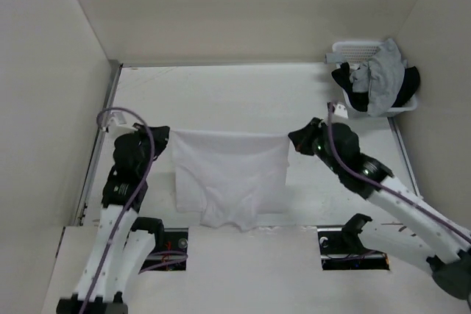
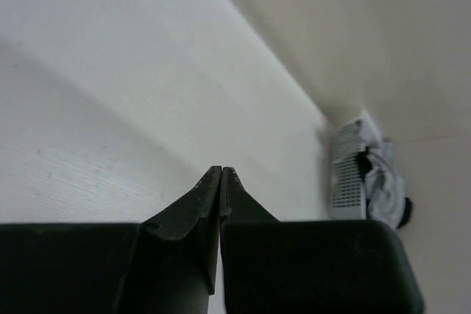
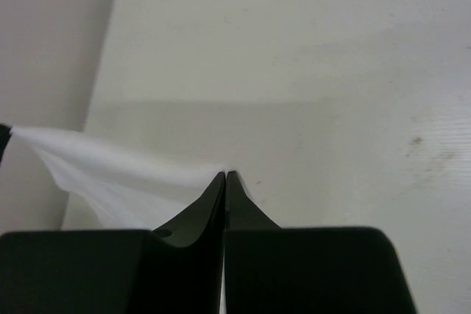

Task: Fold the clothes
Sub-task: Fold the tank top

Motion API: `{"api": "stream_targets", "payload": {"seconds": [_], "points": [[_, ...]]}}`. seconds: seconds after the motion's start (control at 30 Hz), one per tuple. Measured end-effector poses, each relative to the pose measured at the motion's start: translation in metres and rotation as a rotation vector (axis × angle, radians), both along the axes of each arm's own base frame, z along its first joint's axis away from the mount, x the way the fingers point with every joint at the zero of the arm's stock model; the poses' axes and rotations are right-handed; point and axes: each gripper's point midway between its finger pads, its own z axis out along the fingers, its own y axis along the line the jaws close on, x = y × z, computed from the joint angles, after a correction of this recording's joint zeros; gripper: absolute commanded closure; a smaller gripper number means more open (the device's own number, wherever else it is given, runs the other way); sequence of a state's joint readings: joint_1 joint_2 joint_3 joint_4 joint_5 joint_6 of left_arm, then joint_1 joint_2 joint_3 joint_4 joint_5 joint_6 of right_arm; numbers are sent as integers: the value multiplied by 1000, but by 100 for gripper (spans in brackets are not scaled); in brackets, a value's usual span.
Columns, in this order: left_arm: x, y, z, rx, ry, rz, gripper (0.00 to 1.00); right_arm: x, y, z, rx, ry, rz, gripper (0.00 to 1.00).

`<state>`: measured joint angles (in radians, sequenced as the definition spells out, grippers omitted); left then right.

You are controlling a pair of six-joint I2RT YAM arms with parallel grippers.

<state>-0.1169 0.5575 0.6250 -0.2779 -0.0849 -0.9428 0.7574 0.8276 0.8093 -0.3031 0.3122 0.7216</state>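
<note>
The clothes (image 1: 232, 170), a plain white T-shirt, hang stretched flat between my two grippers, the top edge taut and the lower part draping to the table near its front edge. My left gripper (image 1: 165, 137) is shut at the shirt's upper left corner. In the left wrist view its fingertips (image 2: 221, 170) are pressed together and no cloth shows. My right gripper (image 1: 293, 140) is shut on the upper right corner. In the right wrist view the white fabric (image 3: 110, 174) runs leftward from the closed tips (image 3: 225, 174).
A white slatted basket (image 1: 353, 49) stands in the far right corner, holding a grey garment (image 1: 386, 75) and a black garment (image 1: 344, 82); it also shows as the basket (image 2: 344, 174) in the left wrist view. Walls enclose the table on three sides. Two cut-outs (image 1: 171, 240) sit by the arm bases.
</note>
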Motion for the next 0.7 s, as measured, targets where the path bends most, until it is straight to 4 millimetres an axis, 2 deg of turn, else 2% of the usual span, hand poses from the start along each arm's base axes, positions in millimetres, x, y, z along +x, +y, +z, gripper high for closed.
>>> {"api": "stream_targets", "payload": {"seconds": [0.13,0.2,0.23,0.3,0.4,0.5,0.6,0.7], "points": [[55,-4,-74,12,203,17,100,72,-7,-78,-46,189,-61,99],[79,-5,-104,22,271,28,100,97,-4,-111,-64,277,-57,99],[92,-6,-117,27,301,34,100,110,-2,-123,-66,311,-52,99],[120,-6,-132,33,333,46,100,139,5,-132,-56,340,-38,99],[166,-9,-130,27,309,52,100,191,11,-122,-14,308,-30,99],[193,-11,-113,17,242,53,100,218,8,-105,21,259,-31,99],[197,-12,-100,8,194,54,100,222,2,-96,38,229,-33,98],[180,-11,-94,-5,164,53,100,204,-2,-102,41,232,-26,98]]}}
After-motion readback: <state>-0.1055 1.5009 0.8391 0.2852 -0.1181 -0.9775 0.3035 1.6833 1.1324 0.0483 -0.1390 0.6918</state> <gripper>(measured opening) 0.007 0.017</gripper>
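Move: Both my hands already hold the hem corners of the tank top. From the left hand, the table patch it is being swung down onto lies about 13 cm ahead, 16 cm to the right and 22 cm below; from the right hand it lies some 13 cm ahead, 16 cm to the left and 22 cm below. The tank top's middle hangs about 12 cm below both hands, roughly 5 cm behind them and midway between. The clothes basket is about 30 cm ahead of the right hand, 27 cm to its right and 19 cm lower. I fling the tank top out over the table: both hands, fingers still shut on the hem corners, sweep forward some 20 cm while diving about 13 cm, wrists tipping nearly 20 degrees down. Then they climb 3 or 4 cm, the wrists tilting part-way back, and ease back about 2 cm at the very end. ##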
